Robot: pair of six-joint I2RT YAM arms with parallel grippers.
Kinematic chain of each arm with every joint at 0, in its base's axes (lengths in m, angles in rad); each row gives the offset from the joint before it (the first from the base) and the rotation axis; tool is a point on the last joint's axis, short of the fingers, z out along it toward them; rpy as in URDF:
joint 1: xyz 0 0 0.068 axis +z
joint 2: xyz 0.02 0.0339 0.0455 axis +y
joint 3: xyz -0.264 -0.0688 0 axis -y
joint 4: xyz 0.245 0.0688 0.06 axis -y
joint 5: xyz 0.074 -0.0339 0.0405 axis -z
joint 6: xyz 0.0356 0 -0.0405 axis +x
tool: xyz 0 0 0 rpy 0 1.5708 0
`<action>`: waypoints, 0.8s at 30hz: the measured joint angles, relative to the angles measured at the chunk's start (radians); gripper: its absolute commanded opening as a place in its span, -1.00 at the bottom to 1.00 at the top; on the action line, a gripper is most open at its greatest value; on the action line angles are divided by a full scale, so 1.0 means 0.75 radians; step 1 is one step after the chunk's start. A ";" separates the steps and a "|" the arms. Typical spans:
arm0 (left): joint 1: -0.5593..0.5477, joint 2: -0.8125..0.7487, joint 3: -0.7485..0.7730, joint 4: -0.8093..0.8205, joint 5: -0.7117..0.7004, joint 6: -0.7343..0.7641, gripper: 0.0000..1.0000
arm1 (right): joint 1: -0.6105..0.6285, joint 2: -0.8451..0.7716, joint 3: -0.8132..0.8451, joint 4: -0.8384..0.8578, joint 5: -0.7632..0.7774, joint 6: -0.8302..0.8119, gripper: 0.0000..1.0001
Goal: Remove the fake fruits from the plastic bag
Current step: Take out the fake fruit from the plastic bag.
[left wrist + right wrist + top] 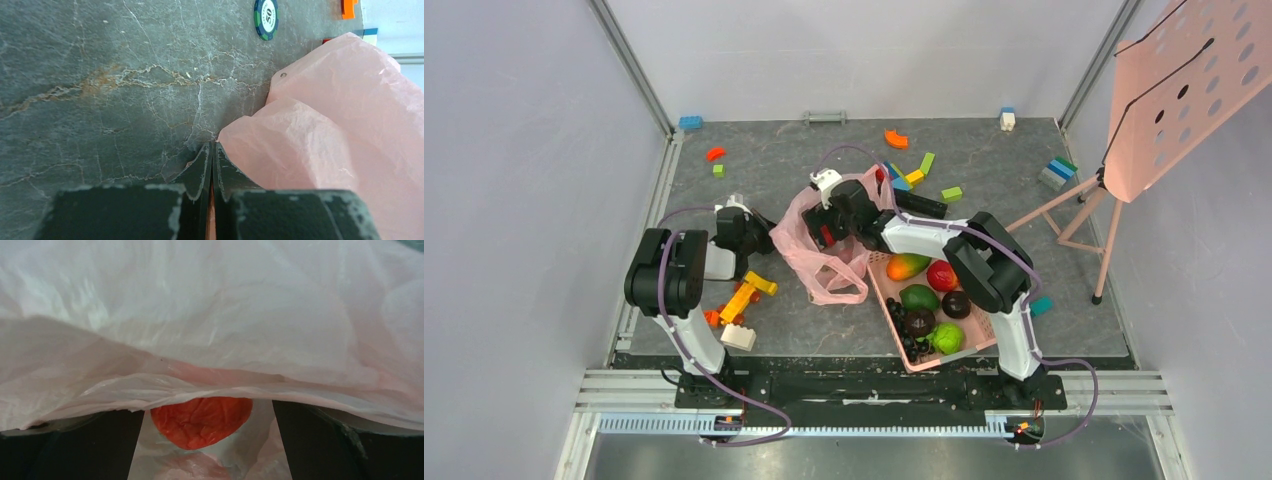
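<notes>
The plastic bag (809, 262) lies crumpled on the mat between the two arms. My left gripper (212, 146) is shut on a thin fold of the plastic bag (325, 140) at its left edge, with pink film showing between the jaws. My right gripper (205, 440) is pushed into the bag's far side, jaws wide open, with film draped over both fingers. Between them sits a red crinkled rounded shape (201, 420); I cannot tell whether it is a fruit or a print. A red fake fruit (941, 275) and a lime-green bumpy one (946, 338) lie in the pink basket (880, 292).
The basket also holds a mango (907, 266), a dark green fruit (919, 297), a dark round one (956, 304) and black grapes (912, 327). Toy blocks (742, 300) lie near my left arm and others (916, 170) behind the bag. A poker chip (265, 17) lies on the mat. A pink stand (1124, 150) is at the right.
</notes>
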 measured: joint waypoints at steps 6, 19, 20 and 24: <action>0.000 0.004 0.004 0.001 0.003 0.000 -0.92 | 0.001 0.050 0.012 0.002 -0.047 0.001 0.95; 0.000 0.006 0.007 0.000 0.012 0.000 -0.92 | 0.000 0.030 -0.121 0.104 -0.022 -0.012 0.26; 0.000 0.006 0.007 0.000 0.013 0.000 -0.92 | 0.000 0.002 -0.152 0.104 -0.014 -0.015 0.26; 0.000 0.007 0.007 0.000 0.019 0.000 -0.92 | 0.000 -0.117 -0.220 0.103 0.008 -0.028 0.25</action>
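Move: The red fruit lies in the open bag almost straight under the right hand, about 4 cm below and perhaps 1 cm back. From that hand, the mango in the basket is some 8 cm back and 16 cm to the right, and the microphone about 5 cm ahead and 19 cm right. The bag's loop handle is roughly 12 cm back and 2 cm right. From the left hand, the red fruit is about 11 cm right, 2 cm back, near its own height. Straight down into the bag, about 3.5 cm, goes the right hand with fingers wide open; near the bottom they close partway until they stop on the red fruit, pinching it from both sides as the gripper's effort rises. It then lifts nearly 3 cm while drawing back and right about 3 cm towards the basket. The left hand stays put, fingers still shut on the bag's edge. ##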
